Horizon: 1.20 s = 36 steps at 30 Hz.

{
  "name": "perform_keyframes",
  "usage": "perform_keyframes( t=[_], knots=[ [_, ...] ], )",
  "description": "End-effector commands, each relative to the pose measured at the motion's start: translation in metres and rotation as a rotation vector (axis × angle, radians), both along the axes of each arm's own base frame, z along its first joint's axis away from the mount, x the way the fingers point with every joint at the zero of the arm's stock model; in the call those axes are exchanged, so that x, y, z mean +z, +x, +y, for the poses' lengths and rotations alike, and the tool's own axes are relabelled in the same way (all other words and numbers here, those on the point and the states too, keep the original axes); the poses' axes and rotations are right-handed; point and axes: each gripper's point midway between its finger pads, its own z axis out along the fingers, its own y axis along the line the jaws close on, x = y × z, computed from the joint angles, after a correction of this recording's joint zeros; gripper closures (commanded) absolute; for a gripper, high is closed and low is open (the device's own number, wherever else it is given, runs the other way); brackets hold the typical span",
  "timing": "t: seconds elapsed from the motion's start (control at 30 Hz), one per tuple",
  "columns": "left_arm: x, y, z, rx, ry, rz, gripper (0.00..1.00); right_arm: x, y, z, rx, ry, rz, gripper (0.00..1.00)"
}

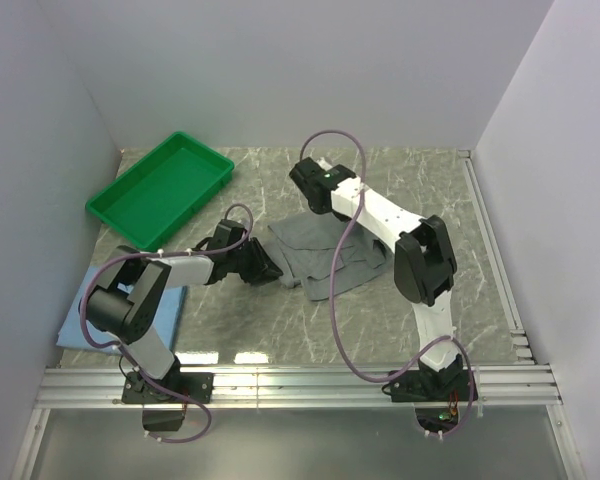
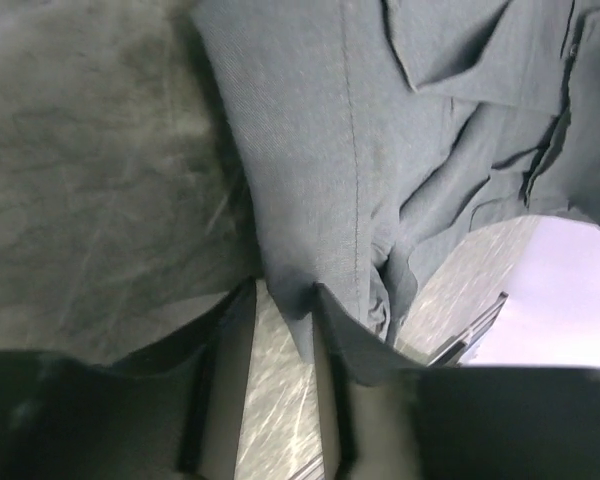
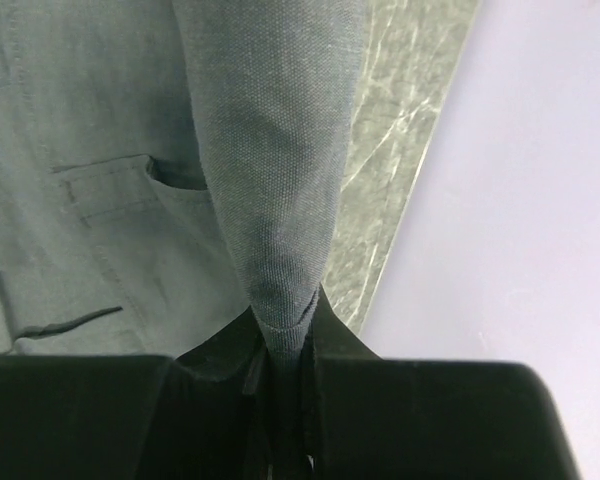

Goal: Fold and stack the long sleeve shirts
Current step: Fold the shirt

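Note:
The grey long sleeve shirt (image 1: 325, 258) lies crumpled in the middle of the table. My left gripper (image 1: 270, 268) sits low at the shirt's left edge. In the left wrist view its jaws (image 2: 284, 290) stand open, with a corner of the grey cloth (image 2: 310, 150) hanging between the tips and bare table showing in the gap. My right gripper (image 1: 307, 200) is at the shirt's far side. In the right wrist view it (image 3: 285, 320) is shut on a pinched fold of the grey shirt (image 3: 270, 150), beside the chest pocket (image 3: 110, 190). The light blue shirt (image 1: 90, 322) lies flat at the near left, partly under my left arm.
A green plastic tray (image 1: 165, 190) stands at the far left. White walls close in the table on the left, back and right. A metal rail (image 1: 300, 380) runs along the near edge. The right arm's cable (image 1: 338, 300) loops over the grey shirt.

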Motion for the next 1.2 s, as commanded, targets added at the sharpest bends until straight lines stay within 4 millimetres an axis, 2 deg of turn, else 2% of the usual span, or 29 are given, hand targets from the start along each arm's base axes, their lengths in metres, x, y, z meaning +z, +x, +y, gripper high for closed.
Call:
perform_keyframes(
  t=[0.0, 0.2, 0.4, 0.63, 0.9, 1.1, 1.17],
  knots=[
    [0.000, 0.005, -0.005, 0.011, -0.028, -0.013, 0.69, 0.013, -0.003, 0.010, -0.017, -0.057, -0.093, 1.00],
    [-0.007, 0.003, -0.003, 0.020, -0.015, 0.000, 0.86, -0.003, -0.018, 0.025, -0.032, -0.103, -0.107, 1.00],
    [-0.008, 0.001, -0.003, 0.015, -0.007, -0.004, 0.94, -0.014, -0.032, 0.046, -0.014, -0.116, -0.111, 1.00],
    [-0.008, -0.001, -0.005, 0.009, -0.005, -0.002, 0.97, -0.033, -0.045, 0.077, 0.005, -0.042, -0.107, 0.94],
    [-0.009, -0.003, -0.006, 0.009, -0.006, 0.000, 0.99, -0.056, -0.055, 0.109, 0.025, 0.127, -0.065, 0.94],
    [-0.010, -0.003, -0.005, 0.013, -0.005, 0.002, 0.99, -0.063, -0.065, 0.122, 0.054, 0.249, -0.044, 0.95],
    [-0.011, -0.003, -0.005, 0.014, -0.003, 0.003, 1.00, -0.059, -0.066, 0.126, 0.069, 0.285, -0.055, 0.95]
  ],
)
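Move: The lying shirt's left edge is practically at the left hand's fingertips, barely 1 cm to their right and 1 cm below. The middle of the lying shirt is some 13 cm right of that hand and 5 cm farther out; the green bin stands about 26 cm to its left and 21 cm farther out. From the right hand, which already holds up the shirt's right end, the left edge lies roughly 19 cm left, 9 cm back and 13 cm below. Around the shirt's left edge the left fingers close from about a third open to shut, sinking only about 1 cm and seeming to pinch the cloth there. Meanwhile the right hand, keeping its grip on the raised right end, sweeps it about 10 cm left and 7 cm back over the lying shirt towards that edge, level at first, then sinking about 8 cm. ##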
